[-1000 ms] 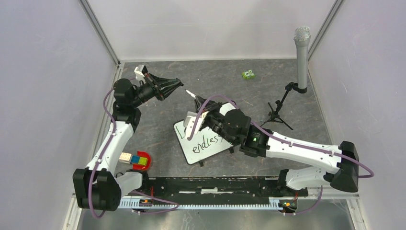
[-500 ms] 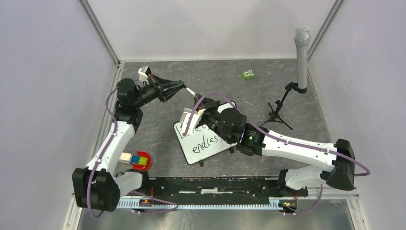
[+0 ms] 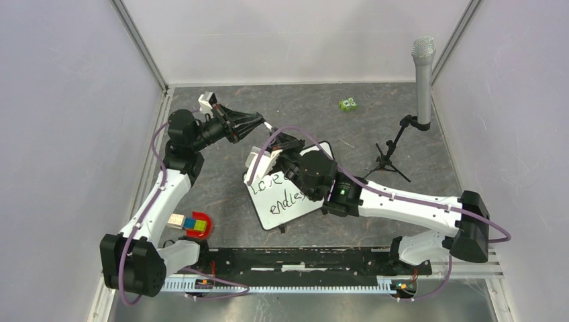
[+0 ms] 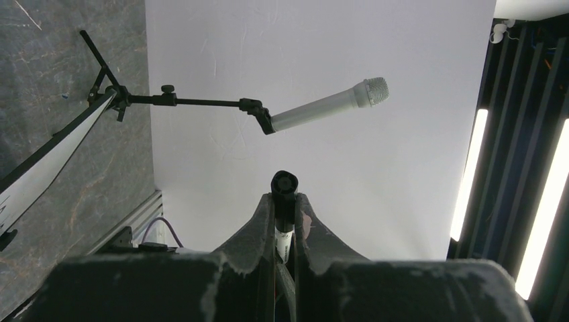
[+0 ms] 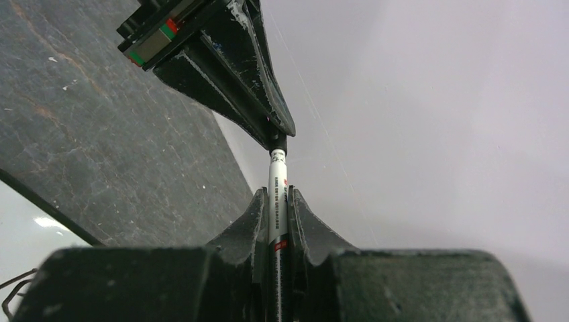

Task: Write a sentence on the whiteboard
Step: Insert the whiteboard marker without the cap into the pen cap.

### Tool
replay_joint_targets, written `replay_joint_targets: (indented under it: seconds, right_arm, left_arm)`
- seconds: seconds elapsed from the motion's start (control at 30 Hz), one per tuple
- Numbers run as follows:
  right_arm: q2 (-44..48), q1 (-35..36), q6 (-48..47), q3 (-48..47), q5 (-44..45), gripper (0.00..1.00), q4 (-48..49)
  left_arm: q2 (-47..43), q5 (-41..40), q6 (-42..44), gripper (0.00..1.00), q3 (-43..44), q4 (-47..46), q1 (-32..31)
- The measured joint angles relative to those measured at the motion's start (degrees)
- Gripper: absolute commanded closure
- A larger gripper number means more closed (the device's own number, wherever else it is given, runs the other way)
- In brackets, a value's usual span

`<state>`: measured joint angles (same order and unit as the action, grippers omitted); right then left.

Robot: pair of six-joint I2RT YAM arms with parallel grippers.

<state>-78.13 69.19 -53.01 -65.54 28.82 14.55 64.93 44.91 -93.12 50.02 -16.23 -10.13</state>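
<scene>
The whiteboard (image 3: 287, 216) lies on the dark table with black handwritten words (image 3: 280, 192) reading "Love" and "endles"; my right arm covers the rest of the sentence. My right gripper (image 3: 276, 139) is shut on a white marker (image 5: 277, 176) and holds it above the board's far edge. My left gripper (image 3: 259, 121) is shut on the marker's black cap (image 4: 284, 182). The marker's tip end (image 3: 268, 128) meets the cap between the left fingers (image 5: 231, 74). The board's edge shows in the left wrist view (image 4: 40, 168) and the right wrist view (image 5: 20, 235).
A grey microphone (image 3: 423, 67) on a small black tripod stands at the back right. A small green object (image 3: 347, 104) lies at the back. A red dish with coloured blocks (image 3: 196, 225) sits at the front left. A black rail (image 3: 302, 258) runs along the near edge.
My right gripper has moved left and back with the marker. My left gripper has moved right, and the marker's tip now meets the cap it holds.
</scene>
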Motion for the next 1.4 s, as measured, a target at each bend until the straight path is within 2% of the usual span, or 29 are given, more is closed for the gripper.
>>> replay_joint_targets:
  seconds: [0.37, 0.97, 1.0, 1.13, 1.33, 1.4]
  right_arm:
    - [-4.1, 0.4, -3.1, -0.2, 6.0, 1.0, 6.8]
    - [-5.0, 0.5, -12.5, 4.4, 8.2, 0.99, 17.8]
    - [-5.0, 0.5, -12.7, 4.4, 8.2, 0.91, 17.8]
    - [-4.8, 0.4, -11.8, 4.4, 7.4, 0.8, 16.3]
    - [-3.0, -0.1, -9.5, 4.7, 2.8, 0.49, 11.9]
    - [-1.9, -0.2, -9.2, 5.6, 1.4, 0.42, 10.6]
  left_arm:
    - [1.6, -3.5, 2.0, 0.98, 1.4, 0.2, -1.6]
    - [2.7, -7.8, 5.2, 0.98, 2.2, -1.9, -5.9]
    - [2.7, -7.9, 5.3, 0.98, 2.2, -1.9, -5.9]
    - [2.8, -7.0, 6.0, 0.98, 2.6, -0.8, -5.2]
    - [5.5, -0.9, 6.2, 0.98, 4.5, -0.2, -2.1]
    - [7.0, 0.3, 6.0, 0.98, 5.0, -1.1, -1.2]
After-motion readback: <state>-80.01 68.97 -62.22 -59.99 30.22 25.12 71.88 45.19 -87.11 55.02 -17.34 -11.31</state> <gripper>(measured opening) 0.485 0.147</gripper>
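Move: The left gripper holds the black pen cap and the right gripper the marker, whose tip is already at the cap's mouth. From the right hand, the cap lies about 5 cm ahead and 4 cm to the left, level. From the left hand, the marker's middle is roughly 4 cm back and 4 cm to the right, level. The whiteboard's centre is some 7 cm back, 4 cm right and 30 cm below the right hand. Press the marker into the cap: drive the right gripper forward about 2 cm, turning it clockwise and tipping its fingers up some 10 degrees, while the left gripper keeps pinching the cap and shifts right against the marker, slightly forward. Then open the right fingers to let go, easing down and back, as the left hand carries on forward and turns back left. ##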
